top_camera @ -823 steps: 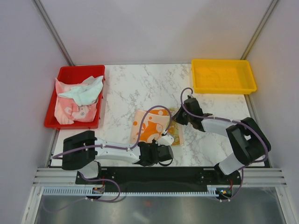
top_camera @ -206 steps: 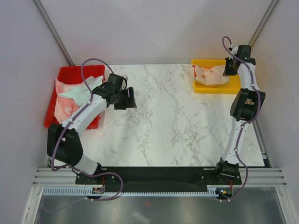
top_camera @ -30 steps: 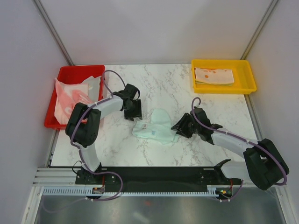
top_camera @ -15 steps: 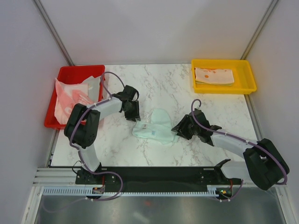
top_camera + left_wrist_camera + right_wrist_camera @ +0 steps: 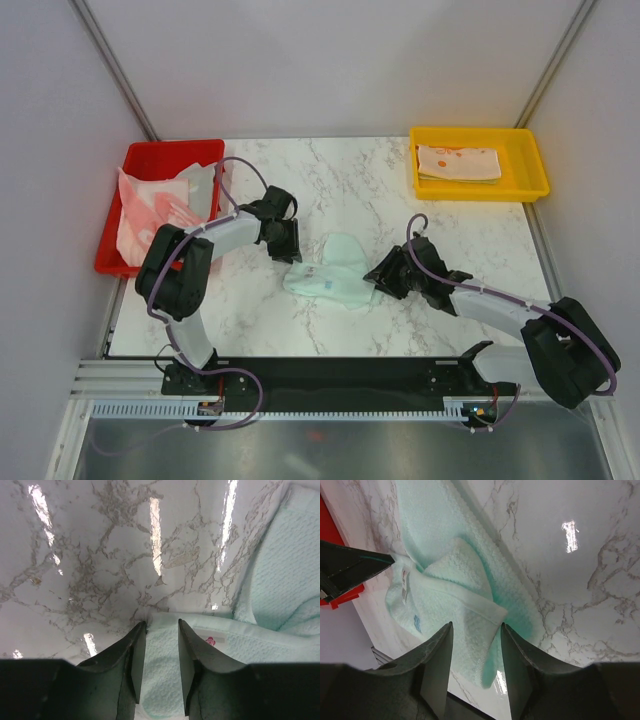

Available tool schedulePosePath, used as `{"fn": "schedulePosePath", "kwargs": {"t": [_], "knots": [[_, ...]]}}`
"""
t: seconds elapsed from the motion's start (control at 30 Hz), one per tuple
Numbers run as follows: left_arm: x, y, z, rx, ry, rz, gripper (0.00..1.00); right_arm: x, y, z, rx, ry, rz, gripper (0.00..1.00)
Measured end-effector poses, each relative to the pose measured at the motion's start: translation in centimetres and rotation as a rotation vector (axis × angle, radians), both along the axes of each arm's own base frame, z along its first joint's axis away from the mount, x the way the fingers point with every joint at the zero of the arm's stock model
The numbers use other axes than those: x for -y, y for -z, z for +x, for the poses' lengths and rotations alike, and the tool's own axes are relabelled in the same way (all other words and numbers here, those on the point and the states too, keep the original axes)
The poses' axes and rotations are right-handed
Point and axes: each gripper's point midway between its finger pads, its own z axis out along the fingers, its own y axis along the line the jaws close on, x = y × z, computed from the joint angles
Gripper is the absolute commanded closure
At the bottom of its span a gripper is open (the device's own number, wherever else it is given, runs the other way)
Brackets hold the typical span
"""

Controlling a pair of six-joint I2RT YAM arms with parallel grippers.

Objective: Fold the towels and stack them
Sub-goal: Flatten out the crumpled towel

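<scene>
A crumpled mint green towel [image 5: 335,272] lies on the marble table [image 5: 400,210], between the two arms. My left gripper [image 5: 292,252] is down at its left corner. In the left wrist view the gripper [image 5: 159,626] stands part-open astride that corner of the towel [image 5: 280,580], whose white tag [image 5: 210,639] is beside the right finger. My right gripper [image 5: 376,280] is at the towel's right edge, open, with a folded corner [image 5: 490,611] between its fingertips [image 5: 475,629]. Pink towels [image 5: 150,212] lie in the red tray. A folded peach towel [image 5: 458,162] lies in the yellow tray.
The red tray [image 5: 112,262] stands at the table's left edge. The yellow tray [image 5: 530,165] stands at the back right corner. Grey walls close in the back and both sides. Both arm bases sit on the black rail [image 5: 340,375] at the near edge.
The left gripper's jaws have narrowed and it has settled on the towel's left corner. The right gripper has edged left onto the towel's right edge. The towel has stayed in place.
</scene>
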Motion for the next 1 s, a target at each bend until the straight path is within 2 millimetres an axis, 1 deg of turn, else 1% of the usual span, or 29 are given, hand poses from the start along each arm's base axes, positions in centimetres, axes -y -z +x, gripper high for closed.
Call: {"fn": "schedulePosePath", "kwargs": {"t": [0.03,0.1,0.13,0.17,0.2,0.27,0.4,0.5,0.6,0.67,0.73,0.8,0.87,1.0], "knots": [[0.0,0.0,0.0,-0.001,0.001,-0.001,0.71,-0.1,0.0,0.0,0.002,-0.002,0.003,0.53],[0.1,0.2,-0.1,-0.008,0.003,-0.004,0.82,-0.2,-0.1,0.0,0.005,0.002,0.007,0.63],[0.2,0.3,-0.1,-0.012,0.005,-0.006,0.93,-0.1,-0.1,0.1,0.008,0.007,0.004,0.68],[0.3,0.3,-0.1,-0.017,0.008,-0.010,0.98,-0.1,-0.1,0.2,0.016,0.009,-0.001,0.74],[0.4,0.3,-0.1,-0.023,0.010,-0.014,0.98,0.0,0.0,0.3,0.021,0.009,-0.008,0.85],[0.7,0.2,-0.1,-0.030,0.017,-0.022,0.98,0.2,0.1,0.6,0.039,0.010,-0.029,1.00],[1.2,-0.1,-0.5,-0.043,0.031,-0.042,0.98,0.8,-0.1,1.6,0.102,-0.013,-0.104,1.00],[1.5,-0.9,-1.2,-0.044,0.040,-0.069,0.98,1.3,-1.7,3.1,0.197,-0.038,-0.178,1.00],[1.7,-2.9,-1.9,-0.012,0.036,-0.115,0.98,2.0,-3.4,3.8,0.293,-0.059,-0.225,1.00],[2.0,-4.4,-2.0,0.015,0.036,-0.150,0.98,2.4,-4.0,4.0,0.335,-0.079,-0.264,1.00],[2.3,-5.5,-1.9,0.046,0.033,-0.180,0.98,3.0,-3.8,4.0,0.348,-0.098,-0.305,1.00],[2.7,-5.8,-1.8,0.062,0.035,-0.208,0.98,3.5,-3.2,3.9,0.346,-0.126,-0.350,1.00],[3.0,-5.3,-2.0,0.059,0.040,-0.229,0.98,4.0,-2.4,3.9,0.337,-0.146,-0.386,1.00],[3.9,-3.7,-3.3,0.024,0.064,-0.303,0.98,5.2,-0.4,4.1,0.293,-0.170,-0.448,1.00]]}}
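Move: The left gripper, half open, sits just over the crumpled towel's left far corner, which is about 1 cm to its right and 1 cm below. The towel's label is roughly 4 cm right of that hand and 1 cm back, and the towel's far flap some 9 cm right and 2 cm ahead. The right gripper, half open too, has the towel's right corner about 1 cm ahead of its fingertips, at their height; from it the same far flap lies 5 cm left and 7 cm ahead, 4 cm lower. Close both grippers to pinch a corner of the towel's upper edge each, then lift. Raise the left about 6 cm and let it sink some 2 cm while drawing right and back, fingertips swinging to the right; carry the right out to the right and forward in a 4 cm hop that comes back down, swinging its fingertips right and forward by some 30 degrees, pulling the edge out between the hands. ##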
